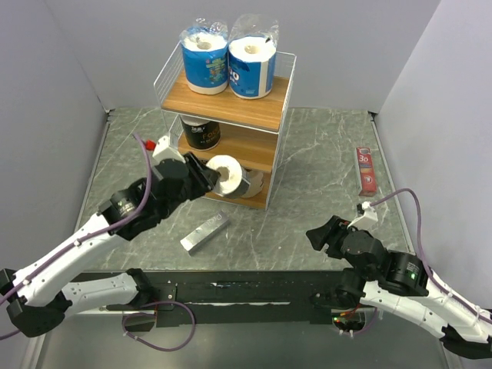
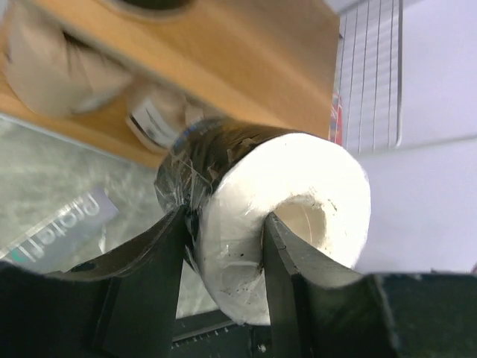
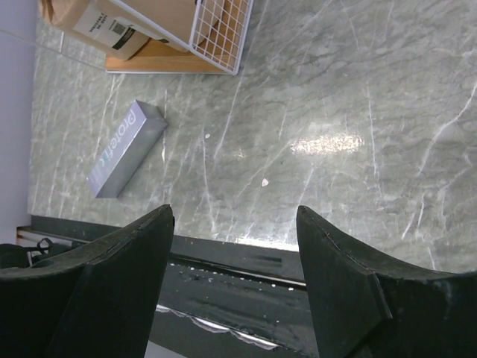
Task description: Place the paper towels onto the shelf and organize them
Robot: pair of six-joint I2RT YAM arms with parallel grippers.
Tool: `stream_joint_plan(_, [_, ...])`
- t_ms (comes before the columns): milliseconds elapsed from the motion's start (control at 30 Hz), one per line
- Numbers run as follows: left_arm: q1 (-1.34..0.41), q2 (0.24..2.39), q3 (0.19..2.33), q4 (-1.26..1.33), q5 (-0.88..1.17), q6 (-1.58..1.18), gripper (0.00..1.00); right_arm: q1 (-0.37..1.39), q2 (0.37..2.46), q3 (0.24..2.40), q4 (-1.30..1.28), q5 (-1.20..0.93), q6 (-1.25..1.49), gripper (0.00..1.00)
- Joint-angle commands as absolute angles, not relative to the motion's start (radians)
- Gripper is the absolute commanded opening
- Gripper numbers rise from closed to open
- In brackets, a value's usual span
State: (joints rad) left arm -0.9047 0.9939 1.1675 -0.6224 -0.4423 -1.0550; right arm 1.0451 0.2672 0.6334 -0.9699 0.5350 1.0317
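Note:
My left gripper [image 1: 211, 180] is shut on a black-wrapped paper towel roll [image 1: 225, 175], held on its side just in front of the shelf's [image 1: 255, 110] lower tiers. In the left wrist view one finger [image 2: 153, 261] presses the roll's [image 2: 298, 186] outside and the other sits at the rim of its core hole. Two blue rolls [image 1: 229, 63] stand on the top board and another black roll [image 1: 201, 132] on the middle one. Brown-wrapped rolls [image 2: 52, 67] lie on the bottom board. My right gripper [image 3: 235, 216] hangs open and empty over the table at the near right [image 1: 317, 235].
A flat silver bar [image 1: 204, 233] lies on the table in front of the shelf, below my left wrist. A slim red box [image 1: 366, 170] lies at the right side. Grey walls close in the left and right of the marble table [image 1: 323, 154].

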Motion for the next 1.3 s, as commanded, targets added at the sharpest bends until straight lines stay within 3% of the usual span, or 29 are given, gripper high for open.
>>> stream_joint_plan(0, [-0.856,1.041,1.291,-0.592,-0.448,-0.96,0.45,1.051,0.25,0.643,-1.008,0.568,1.054,0.74])
stream_joint_plan(333, [-0.83,1.157,1.437,-0.568,-0.423,-0.908,0.43,1.051,0.229,0.641,-1.02,0.571,1.055,0.74])
stream_joint_plan(867, [-0.83,1.098,1.454,-0.577,-0.385,-0.911,0.41,1.051,0.239,0.657,-1.029,0.572,1.049,0.75])
stream_joint_plan(1267, [-0.83,1.209,1.548,-0.574,-0.474,-0.9,0.4,1.051,0.247,0.687,-1.028,0.574,1.037,0.75])
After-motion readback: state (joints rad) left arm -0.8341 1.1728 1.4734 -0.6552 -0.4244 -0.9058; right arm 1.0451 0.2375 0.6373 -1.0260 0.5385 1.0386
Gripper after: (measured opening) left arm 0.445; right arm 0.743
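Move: The black-wrapped paper towel roll is already in the left hand, bound for the free right part of the middle shelf, about 9 cm ahead and 6 cm to the right, near hand height. The shelved black roll stands some 10 cm ahead and 4 cm left. On the bottom shelf, about 20 cm lower, one brown roll sits 9 cm ahead and 4 cm left, the other 8 cm ahead and 6 cm right. From the right hand, the free spot is roughly 20 cm ahead, 18 cm left and 13 cm above. The black-wrapped roll stays pinched by its end in the left fingers and is carried mainly up, some 7 cm in all, and about 4 cm forward towards the free part of the middle shelf. The left hand first climbs forward, pauses in front of the shelf, rises nearly straight up, then starts forward again, the fingers tipping up slightly. ##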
